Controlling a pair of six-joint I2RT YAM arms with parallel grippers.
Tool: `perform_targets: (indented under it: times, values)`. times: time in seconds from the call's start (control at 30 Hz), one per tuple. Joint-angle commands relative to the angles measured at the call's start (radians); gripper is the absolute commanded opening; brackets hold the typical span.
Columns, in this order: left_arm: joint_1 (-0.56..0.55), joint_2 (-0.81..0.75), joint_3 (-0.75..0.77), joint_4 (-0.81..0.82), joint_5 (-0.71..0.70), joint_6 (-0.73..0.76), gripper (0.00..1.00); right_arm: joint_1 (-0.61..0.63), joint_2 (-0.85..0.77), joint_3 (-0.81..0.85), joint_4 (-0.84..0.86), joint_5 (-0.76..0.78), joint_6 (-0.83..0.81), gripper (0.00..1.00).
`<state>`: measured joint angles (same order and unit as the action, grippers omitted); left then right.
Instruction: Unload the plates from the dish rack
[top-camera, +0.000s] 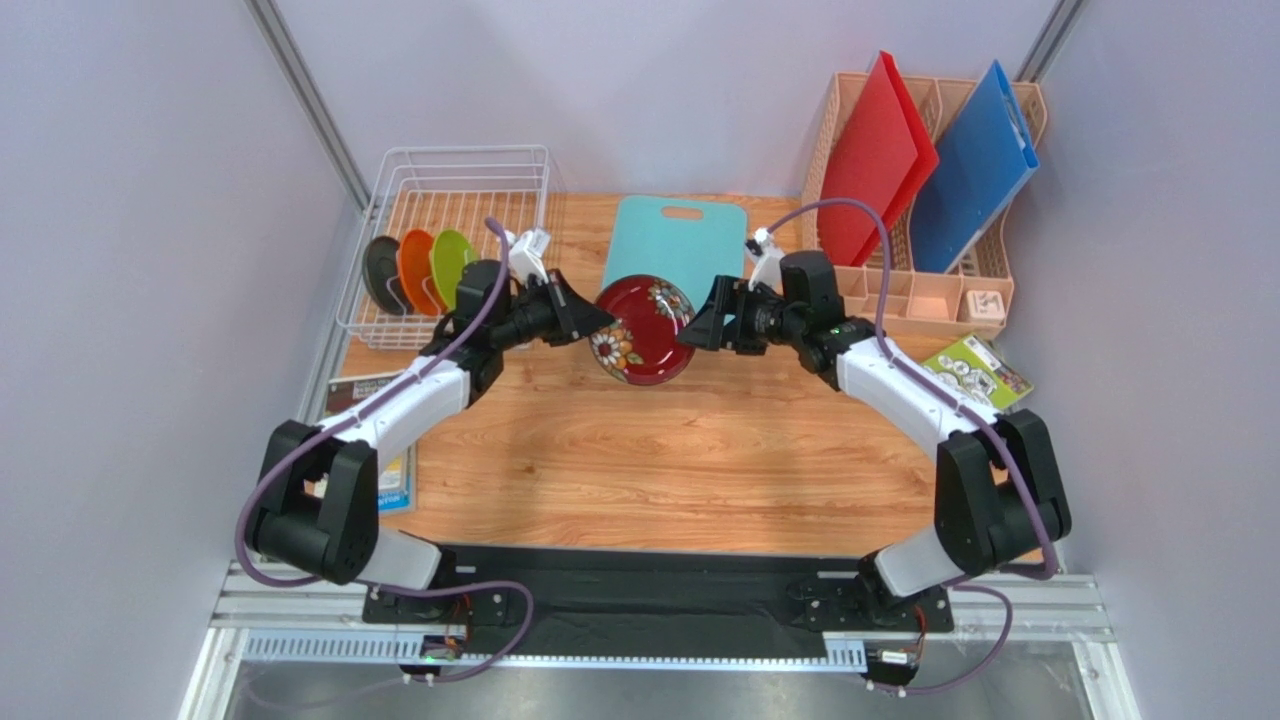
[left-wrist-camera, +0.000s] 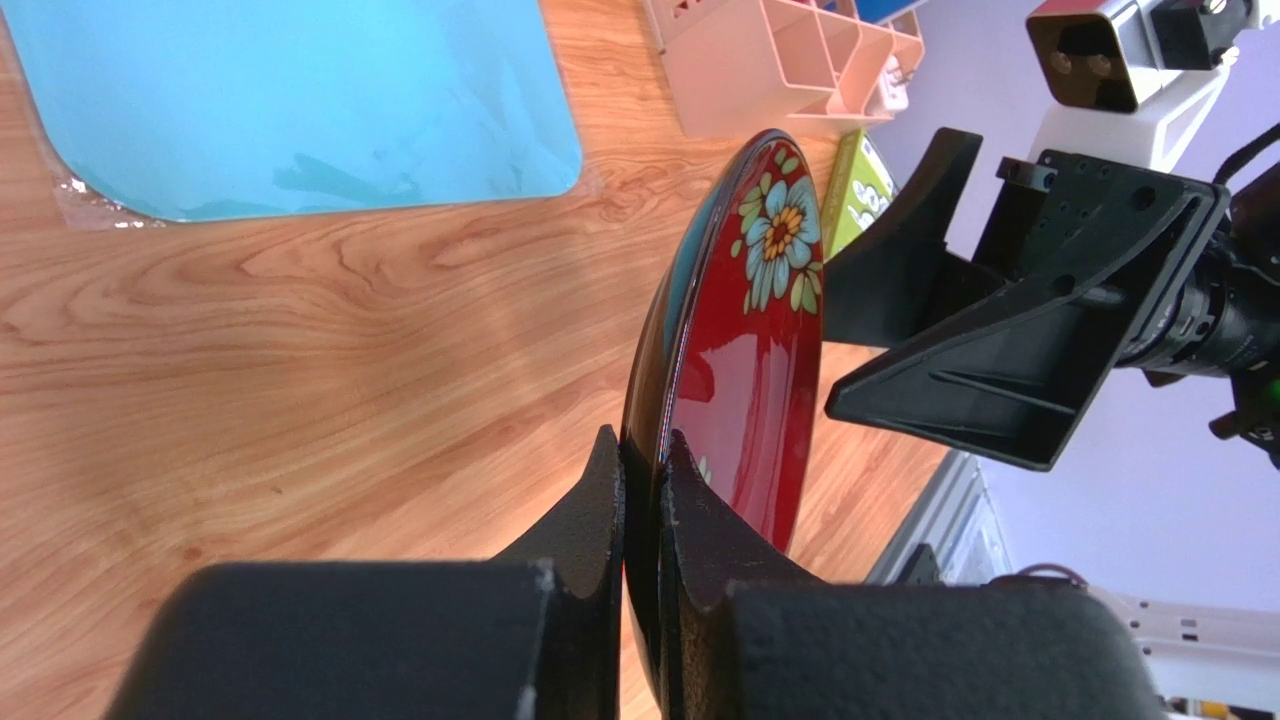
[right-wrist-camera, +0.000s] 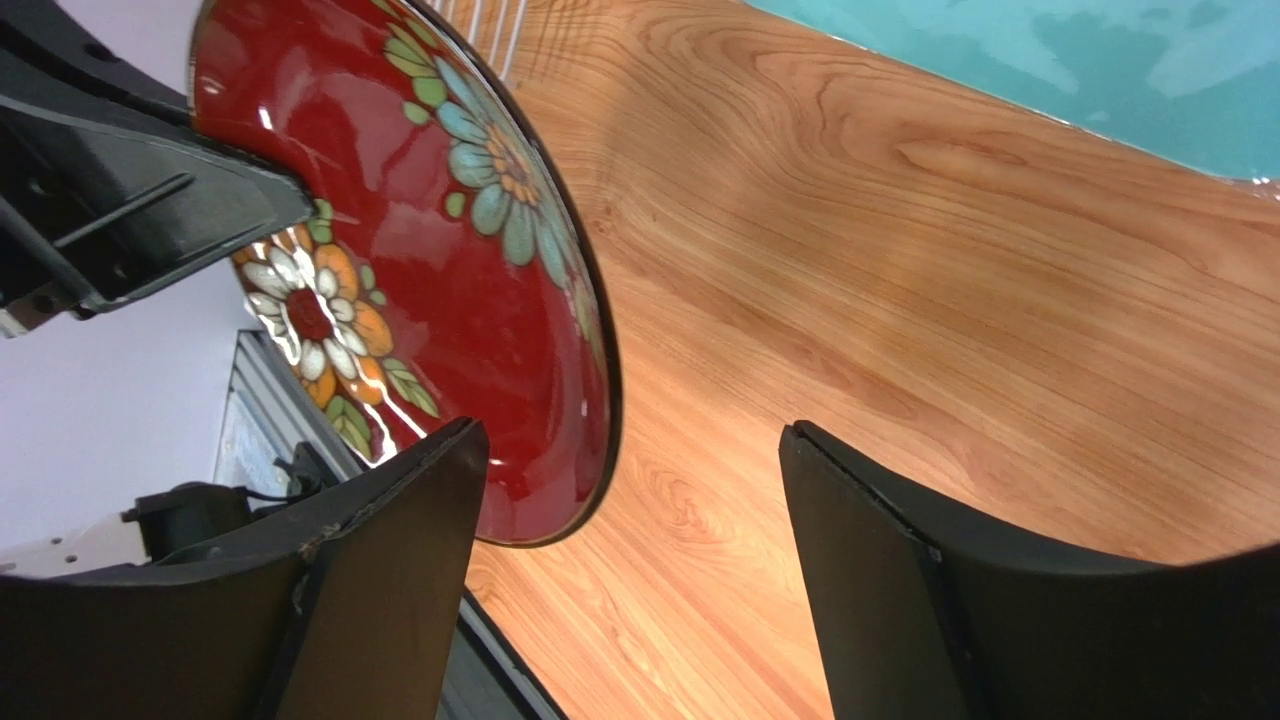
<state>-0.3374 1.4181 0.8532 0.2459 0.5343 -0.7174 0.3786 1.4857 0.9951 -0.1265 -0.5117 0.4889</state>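
My left gripper (top-camera: 589, 323) is shut on the rim of the dark red flowered plate (top-camera: 646, 329) and holds it roughly flat above the table's middle. In the left wrist view the fingers (left-wrist-camera: 601, 510) pinch the rim of the plate (left-wrist-camera: 751, 345). My right gripper (top-camera: 706, 324) is open beside the plate's right rim; in the right wrist view the plate (right-wrist-camera: 436, 255) sits just inside the left finger (right-wrist-camera: 383, 570), with a wide gap to the other. The lime green (top-camera: 452, 266), orange (top-camera: 416, 272) and dark teal-grey (top-camera: 383, 276) plates stand on edge in the white wire dish rack (top-camera: 451, 173).
A flat teal cutting board (top-camera: 676, 240) lies behind the held plate. A peach organizer (top-camera: 962, 285) with red and blue boards stands at the back right. A small printed card (top-camera: 977, 371) lies at the right; a booklet (top-camera: 394, 480) lies at the left edge.
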Motion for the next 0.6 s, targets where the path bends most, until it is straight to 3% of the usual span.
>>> perform_targets:
  times: [0.0, 0.2, 0.3, 0.33, 0.37, 0.4, 0.5, 0.53, 0.57]
  values:
    - [-0.009, 0.002, -0.011, 0.161, 0.038, -0.057, 0.0, 0.003, 0.031, 0.008, 0.116, -0.083, 0.036, 0.76]
    - [-0.026, 0.048, -0.031, 0.228, 0.056, -0.093, 0.0, 0.003, 0.08, -0.007, 0.192, -0.142, 0.056, 0.71]
    - [-0.028, 0.068, -0.048, 0.269, 0.055, -0.112, 0.0, 0.003, 0.078, -0.019, 0.218, -0.16, 0.063, 0.49]
    - [-0.028, 0.071, -0.052, 0.283, 0.053, -0.117, 0.0, 0.003, 0.076, -0.023, 0.22, -0.159, 0.062, 0.36]
    - [-0.028, 0.077, -0.054, 0.283, 0.052, -0.114, 0.0, 0.003, 0.074, -0.026, 0.219, -0.157, 0.059, 0.06]
    - [-0.028, 0.081, -0.055, 0.283, 0.049, -0.108, 0.0, 0.002, 0.068, -0.029, 0.215, -0.156, 0.056, 0.0]
    - [-0.028, 0.085, -0.052, 0.28, 0.052, -0.097, 0.0, 0.003, 0.05, -0.038, 0.197, -0.133, 0.045, 0.0]
    - [-0.028, 0.088, -0.048, 0.264, 0.052, -0.091, 0.04, 0.003, 0.039, -0.044, 0.183, -0.096, 0.048, 0.0]
    - [-0.028, 0.09, -0.043, 0.245, 0.05, -0.079, 0.15, 0.0, 0.028, -0.047, 0.173, -0.073, 0.045, 0.0]
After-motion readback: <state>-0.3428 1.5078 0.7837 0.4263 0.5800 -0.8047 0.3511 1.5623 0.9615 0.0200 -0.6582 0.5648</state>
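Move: The left hand holds the red plate by its left rim, the plate's middle about 5 cm to the right and 1 cm back; the right gripper lies 13 cm to the right, 2 cm back and 4 cm lower. From the right hand, open by the far rim, the plate's middle is some 8 cm left, 1 cm ahead and 2 cm up; the teal board is about 15 cm ahead, 3 cm left and 15 cm below. The left hand keeps its pinch on the red plate and lowers it about 2.5 cm while carrying it a good 1 cm right towards the right gripper. The right hand eases in leftward by just under 2 cm, sinking about 1 cm and turning slightly, then snaps its wide-open fingers shut on the plate's right rim and is drawn back right by about half a centimetre. ##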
